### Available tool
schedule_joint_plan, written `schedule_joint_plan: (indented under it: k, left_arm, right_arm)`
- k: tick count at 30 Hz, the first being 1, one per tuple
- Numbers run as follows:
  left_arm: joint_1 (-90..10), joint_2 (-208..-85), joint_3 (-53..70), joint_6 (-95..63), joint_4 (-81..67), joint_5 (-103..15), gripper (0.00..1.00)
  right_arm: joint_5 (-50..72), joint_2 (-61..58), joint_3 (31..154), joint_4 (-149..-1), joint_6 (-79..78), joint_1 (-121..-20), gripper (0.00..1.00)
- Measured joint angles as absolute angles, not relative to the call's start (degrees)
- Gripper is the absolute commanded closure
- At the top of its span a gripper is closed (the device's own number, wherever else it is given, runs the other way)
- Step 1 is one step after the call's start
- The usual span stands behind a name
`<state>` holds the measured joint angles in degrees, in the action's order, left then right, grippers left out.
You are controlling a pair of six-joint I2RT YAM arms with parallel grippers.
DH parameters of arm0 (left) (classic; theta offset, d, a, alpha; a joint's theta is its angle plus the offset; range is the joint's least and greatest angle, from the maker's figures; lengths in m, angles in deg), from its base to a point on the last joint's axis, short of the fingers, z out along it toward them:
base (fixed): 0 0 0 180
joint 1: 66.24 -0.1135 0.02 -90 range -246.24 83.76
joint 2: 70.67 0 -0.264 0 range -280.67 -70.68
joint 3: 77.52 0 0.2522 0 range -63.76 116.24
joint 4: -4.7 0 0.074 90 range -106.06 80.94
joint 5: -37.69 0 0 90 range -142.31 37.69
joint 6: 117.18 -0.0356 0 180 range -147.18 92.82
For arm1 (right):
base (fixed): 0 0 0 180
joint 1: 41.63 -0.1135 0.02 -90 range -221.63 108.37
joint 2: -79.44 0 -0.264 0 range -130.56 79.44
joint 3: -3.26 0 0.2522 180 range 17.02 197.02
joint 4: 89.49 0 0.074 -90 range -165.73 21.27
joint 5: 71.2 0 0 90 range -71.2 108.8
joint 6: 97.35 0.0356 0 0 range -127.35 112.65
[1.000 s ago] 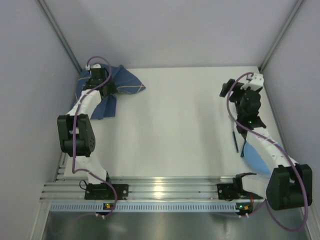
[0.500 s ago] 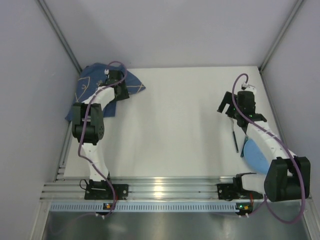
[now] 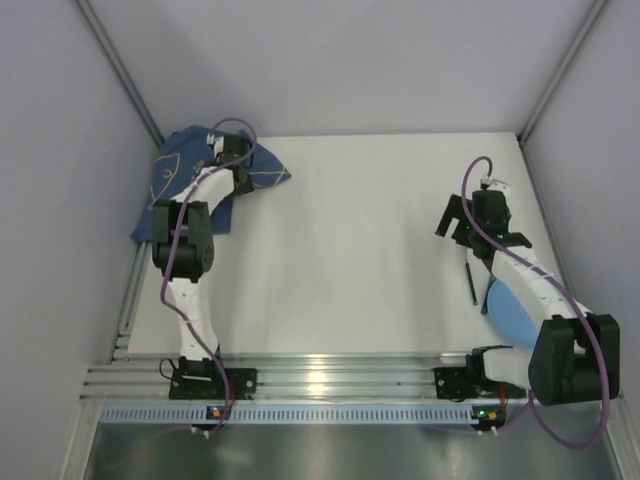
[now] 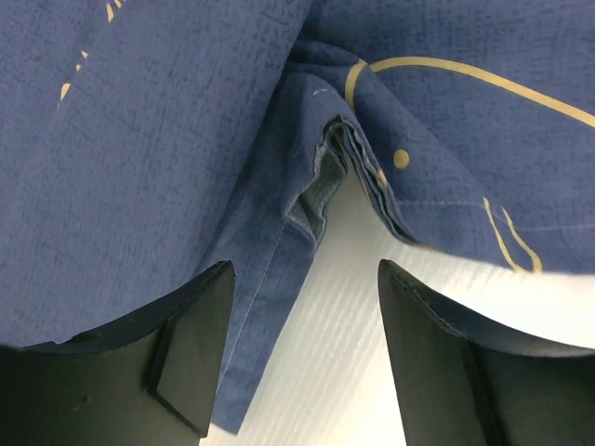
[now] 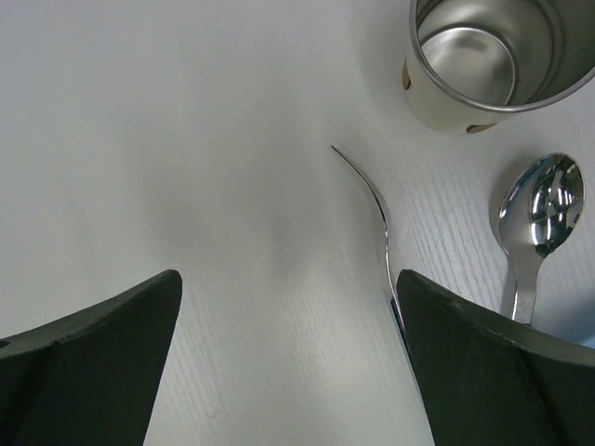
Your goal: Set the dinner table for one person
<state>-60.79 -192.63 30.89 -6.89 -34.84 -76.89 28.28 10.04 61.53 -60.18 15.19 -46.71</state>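
Observation:
The dinner table (image 3: 350,240) is a large white tabletop. A crumpled dark blue cloth mat (image 3: 185,185) with pale stitching lies at its far left. My left gripper (image 3: 238,178) hovers over the mat's right part. In the left wrist view it (image 4: 307,353) is open, with a folded mat edge (image 4: 321,186) just ahead and bare table between the fingers. My right gripper (image 3: 452,222) is wide open and empty (image 5: 288,353). Ahead of it stand a steel cup (image 5: 493,56), a spoon (image 5: 544,214) and a thin utensil on edge (image 5: 381,223).
A slim dark-handled utensil (image 3: 470,280) and a light blue plate (image 3: 515,310) lie at the right, the plate partly under my right arm. Grey walls close in the table on three sides. The arm bases sit on the rail (image 3: 320,380) at the near edge.
My left arm lowered over the mat, and its jaws narrowed somewhat. My right wrist drew back toward the near side.

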Motion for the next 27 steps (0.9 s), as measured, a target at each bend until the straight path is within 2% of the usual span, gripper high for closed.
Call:
schedule_joint_plan:
  k: [6,9,10,13,14,16,17,18,19,27]
  left_arm:
    - [-60.92,-198.61,34.87,-7.37,-35.26,-79.40,0.35]
    - [-61.16,-200.91,38.94,-7.35,-35.48,-80.19,0.42]
    - [-61.40,-201.70,40.16,-7.30,-35.69,-80.21,0.49]
    - [-62.36,-203.69,42.30,-6.87,-35.93,-80.19,0.60]
    - [-62.73,-204.10,42.96,-6.74,-36.11,-79.99,0.69]
    - [-63.19,-204.38,43.37,-6.45,-36.11,-79.75,0.78]
    - [-63.30,-204.41,43.40,-6.54,-36.28,-79.58,0.91]
    - [-63.54,-204.41,43.40,-6.39,-36.31,-79.20,0.97]
    - [-63.65,-204.47,43.40,-6.32,-36.33,-78.92,1.00]
    - [-62.82,-203.55,43.26,-6.98,-37.40,-73.72,1.00]
  right_arm:
    - [28.21,6.17,61.60,-59.83,14.76,-46.71,0.00]
    - [28.21,5.91,61.60,-59.85,14.36,-46.71,0.00]
    - [28.24,5.88,61.60,-59.85,14.25,-46.71,0.00]
    - [28.24,5.88,61.60,-59.83,14.08,-46.71,0.00]
    - [28.24,5.86,61.60,-59.83,14.04,-46.71,0.00]
    - [28.30,5.66,61.70,-59.80,13.69,-46.71,0.00]
    - [28.39,5.53,61.75,-59.78,13.62,-46.71,0.00]
    - [28.43,5.38,61.81,-59.65,13.40,-46.71,0.02]
    - [28.48,5.10,61.92,-59.54,13.25,-46.71,0.02]
    - [29.52,4.44,63.74,-55.35,13.60,-46.71,0.04]
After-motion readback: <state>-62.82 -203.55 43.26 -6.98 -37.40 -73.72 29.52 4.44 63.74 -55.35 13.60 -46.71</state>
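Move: The raised fold of the blue cloth, beside the bare-table notch, is about 4 cm ahead of the left hand, 3 cm to its left and 4 cm below. The cloth's right corner lies roughly 6 cm ahead and 12 cm right; the near corner of its lower panel is some 7 cm back and 3 cm left, both at table height. From the right hand, the fold is about 20 cm ahead and 61 cm left, 11 cm lower. The cloth's raised fold is pinched by the left hand, which reaches forward about 4 cm while sinking 3 cm and easing 3 cm left, its part-open fingers shutting fully on the fold. Keeping hold, the hand then draws it some 2 cm right. The right hand sinks about 3 cm above the cutlery, tipping slightly downward, fingers staying wide open. ##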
